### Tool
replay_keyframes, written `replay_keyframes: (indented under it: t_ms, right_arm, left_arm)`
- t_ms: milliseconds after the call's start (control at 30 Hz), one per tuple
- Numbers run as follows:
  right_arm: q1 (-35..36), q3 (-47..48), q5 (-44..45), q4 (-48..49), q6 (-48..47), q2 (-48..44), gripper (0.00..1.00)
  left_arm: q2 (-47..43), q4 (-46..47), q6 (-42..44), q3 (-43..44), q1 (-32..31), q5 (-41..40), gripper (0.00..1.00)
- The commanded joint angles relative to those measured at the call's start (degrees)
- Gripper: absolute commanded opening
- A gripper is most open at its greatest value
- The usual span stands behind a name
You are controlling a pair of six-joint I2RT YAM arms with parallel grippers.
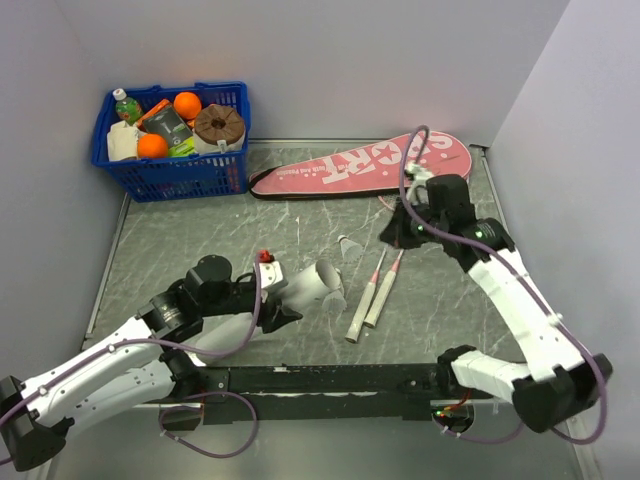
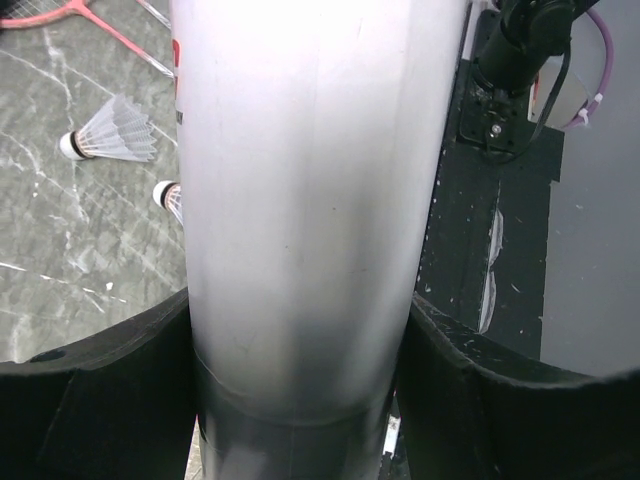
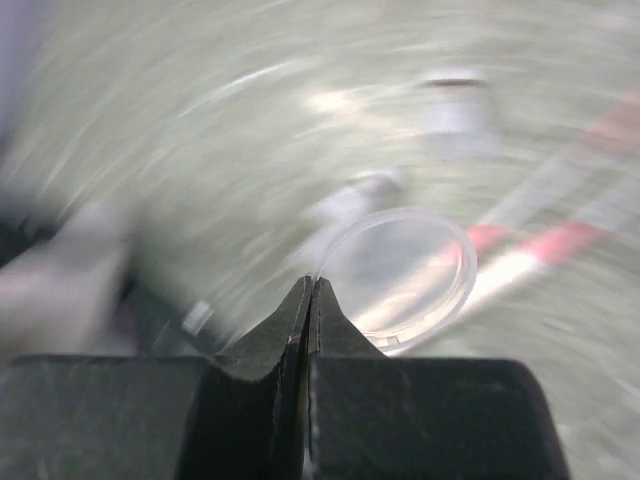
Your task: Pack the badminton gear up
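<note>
My left gripper [image 1: 272, 300] is shut on the long white tube [image 1: 305, 285], which lies tilted with its open end toward the table's middle. The tube [image 2: 310, 200] fills the left wrist view between the black fingers [image 2: 100, 400]. Two shuttlecocks [image 1: 349, 247] [image 1: 335, 301] lie by the tube's mouth, also seen as shuttlecocks [image 2: 110, 132] [image 2: 168, 197]. Two rackets [image 1: 372, 295] lie with white handles toward me. The pink SPORT case [image 1: 360, 165] lies at the back. My right gripper [image 3: 311, 283] pinches the rim of a clear round lid [image 3: 400, 275]; it hangs over the racket heads as the right gripper [image 1: 400, 228].
A blue basket [image 1: 170, 165] with oranges and bottles stands at the back left. Walls close in the table on three sides. A black rail [image 1: 330, 378] runs along the near edge. The right wrist view is blurred by motion.
</note>
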Motion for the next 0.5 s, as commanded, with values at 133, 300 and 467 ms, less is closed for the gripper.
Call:
replay_keyframes:
  t_ms: [133,300,467]
  right_arm:
    - [-13.1,-13.4,25.8,1.7,14.8,4.2,0.0]
    - [-16.6,-17.3,28.5,6.3,18.6,11.3,0.0]
    - [-18.3,-17.6,30.0,9.1,19.4,18.1,0.0]
  left_arm:
    - [-3.0,2.3,-5.4,2.0,-0.4,-7.0,0.01]
    - [-2.6,0.1,-7.0,3.6,-0.4,-10.0,0.01]
    - [-3.3,0.1,-7.3,3.7,-0.5,-10.5,0.01]
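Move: My right hand holds the clear lid high over the racket grips. The bare table it is heading for lies about 3 cm farther out, 15 cm to my right and 24 cm below. From this hand the right racket's grip is level ahead-wise, 3 cm right, and the left racket's is 5 cm back, 3 cm left. The nearest loose shuttlecock is 12 cm ahead, 7 cm left. From my left hand, that bare table is roughly 15 cm ahead, 39 cm right and 20 cm down. I keep the lid pinched in my shut right fingers and swing it fast down and to my right, about 18 cm down and 15 cm across. It goes away from the tube, past the racket grips towards the bare table beyond them, while the wrist turns some 45 degrees clockwise and the fingers tip steeper downward. My left hand keeps its grip on the white tube and eases it a couple of centimetres forward and left, turning it about 10 degrees counter-clockwise. ##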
